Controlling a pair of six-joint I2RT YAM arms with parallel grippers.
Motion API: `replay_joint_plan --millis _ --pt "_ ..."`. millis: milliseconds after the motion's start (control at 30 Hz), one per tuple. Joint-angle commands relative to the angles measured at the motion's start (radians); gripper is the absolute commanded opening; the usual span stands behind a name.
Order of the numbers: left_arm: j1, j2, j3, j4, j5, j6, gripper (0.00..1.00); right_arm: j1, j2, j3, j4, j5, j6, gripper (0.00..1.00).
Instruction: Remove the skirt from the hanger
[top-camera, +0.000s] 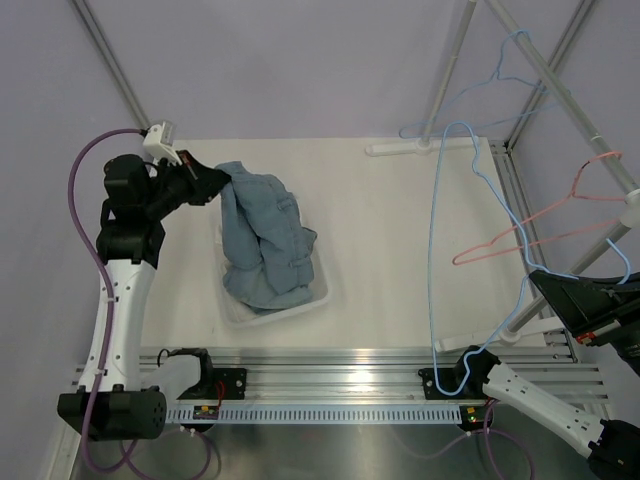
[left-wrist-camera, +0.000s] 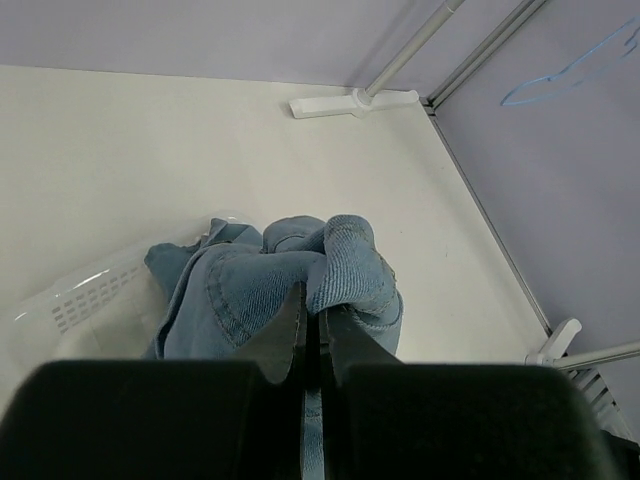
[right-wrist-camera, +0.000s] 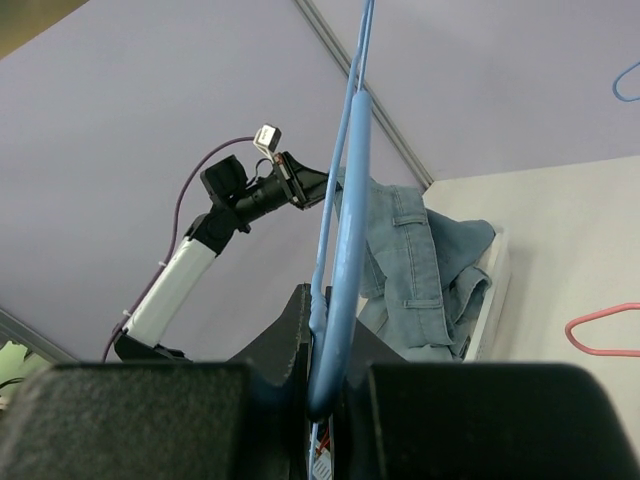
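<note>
The blue denim skirt (top-camera: 262, 238) is off the hanger and drapes from my left gripper (top-camera: 218, 183) down into a clear plastic bin (top-camera: 318, 300). In the left wrist view the left gripper (left-wrist-camera: 312, 303) is shut on a fold of the skirt (left-wrist-camera: 250, 290), with the bin (left-wrist-camera: 80, 300) below. My right gripper (top-camera: 542, 287) is shut on the bare blue wire hanger (top-camera: 435, 250) at the table's right. In the right wrist view the right gripper (right-wrist-camera: 325, 300) clamps the hanger (right-wrist-camera: 347, 230), and the skirt (right-wrist-camera: 420, 260) hangs beyond it.
A pink hanger (top-camera: 540, 235) and a light blue hanger (top-camera: 500, 70) hang on the slanted rack pole (top-camera: 560, 95) at the back right. The rack's white foot (top-camera: 420, 147) lies along the table's far edge. The pink hanger (right-wrist-camera: 600, 335) shows in the right wrist view.
</note>
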Motion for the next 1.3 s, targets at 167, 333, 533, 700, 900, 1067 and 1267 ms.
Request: replay_joint_plan --millis 167,333,533,700,900,1067,1267 --pt "0.002 0.027 -0.285 0.184 0.067 -0.132 0.0 0.005 0.003 -0.027 0.046 0.003 0.013 0.0" --pt "0.008 0.08 -0.477 0.295 0.064 -0.276 0.0 0.005 -0.002 -0.032 0.038 0.004 0.019 0.0" --pt "0.036 0.165 -0.642 0.457 0.153 -0.436 0.0 0.005 -0.018 -0.04 0.026 0.012 0.035 0.0" --pt "0.04 0.167 -0.654 0.44 0.15 -0.449 0.18 0.005 -0.019 -0.044 0.018 0.012 0.045 0.0" --pt "0.062 0.056 -0.686 0.415 0.09 -0.479 0.7 0.005 -0.002 -0.044 0.006 0.007 0.05 0.0" --pt "0.062 -0.042 -0.605 0.233 -0.015 -0.424 0.99 0.007 0.017 -0.029 -0.014 0.006 0.05 0.0" --pt "0.063 -0.223 -0.487 0.078 -0.173 -0.406 0.99 0.005 0.055 -0.012 -0.032 0.021 0.055 0.0"
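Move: The skirt already hangs from my closed left fingers. The laundry box I lower it into has its middle almost straight ahead by 1 cm, some 6 cm to my right and about 30 cm below. The denim skirt already lying in the box is about 4 cm back and 5 cm right of this hand, also some 29 cm down. From my right hand the box is roughly 28 cm ahead, 42 cm left and 42 cm below. I sink my left hand almost straight down, quickly, about 23 cm, tipping the fingers some 35 degrees downward as I go and rolling the hand's left side down, to set the bunched skirt into the box. There I open the fingers wide and let go of the denim, then rise clear about 6 cm, easing slightly back and left. ##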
